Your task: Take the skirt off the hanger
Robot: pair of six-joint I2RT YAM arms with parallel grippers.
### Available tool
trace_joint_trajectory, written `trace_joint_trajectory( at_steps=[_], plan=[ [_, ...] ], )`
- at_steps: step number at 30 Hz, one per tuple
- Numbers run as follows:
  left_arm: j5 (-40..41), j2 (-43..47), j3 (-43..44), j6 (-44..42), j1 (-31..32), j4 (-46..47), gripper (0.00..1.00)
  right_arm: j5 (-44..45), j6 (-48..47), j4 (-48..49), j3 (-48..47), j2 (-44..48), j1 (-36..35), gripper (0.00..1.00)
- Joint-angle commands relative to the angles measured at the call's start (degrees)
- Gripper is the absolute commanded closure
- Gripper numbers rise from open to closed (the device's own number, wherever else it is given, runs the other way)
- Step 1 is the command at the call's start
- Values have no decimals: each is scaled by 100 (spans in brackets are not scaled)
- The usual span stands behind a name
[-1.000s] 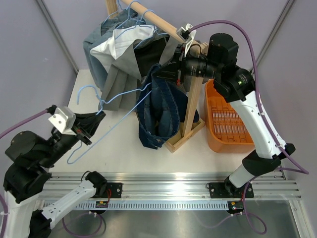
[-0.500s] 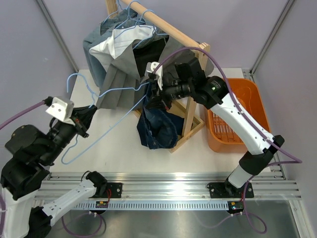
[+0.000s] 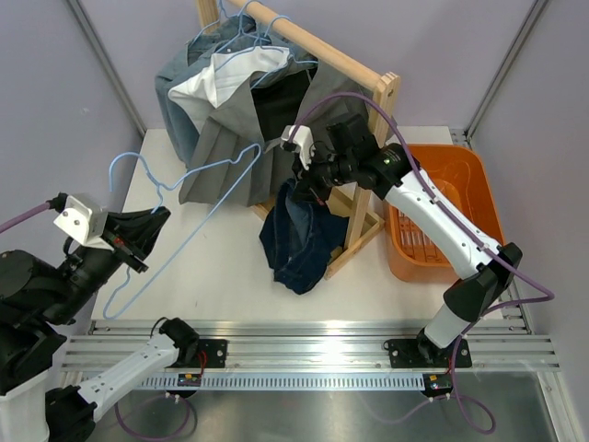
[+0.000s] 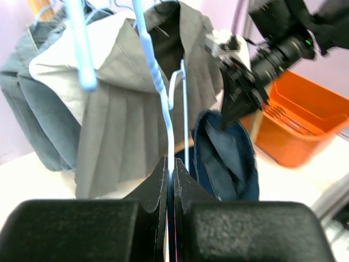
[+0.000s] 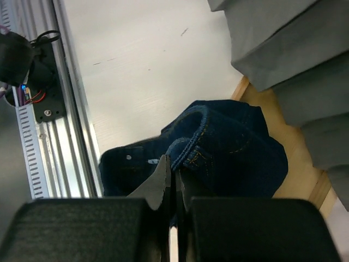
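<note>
The light blue wire hanger [image 3: 198, 216] slants across the left of the table, and my left gripper [image 3: 158, 219] is shut on its shoulder wire just below the neck. In the left wrist view the hanger [image 4: 158, 82] rises straight out of the closed left gripper [image 4: 173, 164]. The dark blue denim skirt [image 3: 299, 244] dangles beside the wooden rack, pinched at its waistband by my right gripper [image 3: 308, 181], its lower folds resting on the table. The hanger and the skirt are apart. In the right wrist view the skirt's [image 5: 229, 147] stitched hem sits between the closed right gripper [image 5: 173, 161] fingers.
A wooden clothes rack [image 3: 363, 175] stands mid-table, with grey and white garments [image 3: 225, 129] hanging on more hangers at its far end. An orange basket [image 3: 451, 212] sits to the right. A metal rail [image 3: 304, 345] runs along the near edge.
My right gripper came down from the rack's rail with the skirt, which slid off the hanger. My left gripper drew the hanger back to the left.
</note>
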State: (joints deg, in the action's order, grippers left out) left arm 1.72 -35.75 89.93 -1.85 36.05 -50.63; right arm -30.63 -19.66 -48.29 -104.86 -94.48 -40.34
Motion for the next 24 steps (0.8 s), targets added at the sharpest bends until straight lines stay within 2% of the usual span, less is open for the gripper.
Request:
trace_joint_trajectory(
  at_steps=[1, 4, 5, 7, 9, 12, 13, 15, 16, 19, 22, 24],
  plan=[
    [-391, -82, 166, 158, -2, -377, 100, -205, -28, 250, -193, 69, 281, 100],
    [-417, -11, -54, 150, -2, -88, 100, -837, -509, 15, 62, 140, 272, 99],
    [-461, -20, -229, 150, -2, 8, 100, -935, -652, -74, 88, 140, 255, 95],
    [-619, -107, -379, 315, -2, 237, 100, -1225, -1203, -520, 10, 123, 254, 68],
    [-716, -222, -529, 343, -2, 299, 100, -1357, -1487, -751, -122, 149, 254, 51],
    [-778, -406, -660, 334, -2, 396, 100, -1620, -2163, -1146, -184, 236, 211, 37],
    [-761, -433, -705, 325, -2, 466, 100, -1700, -2661, -1495, -201, 263, 176, 32],
    [-734, -451, -775, 334, -11, 642, 100, -1797, -3260, -1945, -254, 254, -69, 29],
    [-725, -451, -827, 334, -2, 686, 100, -1780, -3881, -2426, -254, 272, -193, 29],
    [-778, -512, -942, 387, -2, 800, 100, -1438, -4500, -2807, -97, 490, -745, 27],
    [-935, -574, -1082, 404, -2, 818, 100, -1147, -4556, -2607, -87, 894, -1010, 27],
    [-1024, -600, -1144, 387, -11, 774, 100, -964, -4503, -2659, -656, 957, -1011, 28]
  ],
)
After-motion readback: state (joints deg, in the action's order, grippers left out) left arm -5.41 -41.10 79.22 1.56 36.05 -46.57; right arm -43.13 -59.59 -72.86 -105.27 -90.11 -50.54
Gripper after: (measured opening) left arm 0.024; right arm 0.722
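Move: The navy denim skirt hangs from the right fingers, its middle about 13 cm below them and 3 cm back. The rack's wooden tray lies some 7 cm ahead of that hand, 6 cm to its right and 28 cm down. The grey hanging garment is about 9 cm ahead and 8 cm left, near hand height. From the left hand, which already holds the bare blue hanger, the skirt lies about 15 cm ahead, 22 cm right and 33 cm below. Back towards its base goes the right hand, about 13 cm, but first its fingers open wide almost on the spot and let go of the skirt; as it draws away it swings some 40 degrees counter-clockwise. The left hand keeps its pinch on the hanger and carries it down and to the right, with a little forward, roughly 10 cm towards the skirt, tipping its fingers slightly down. ##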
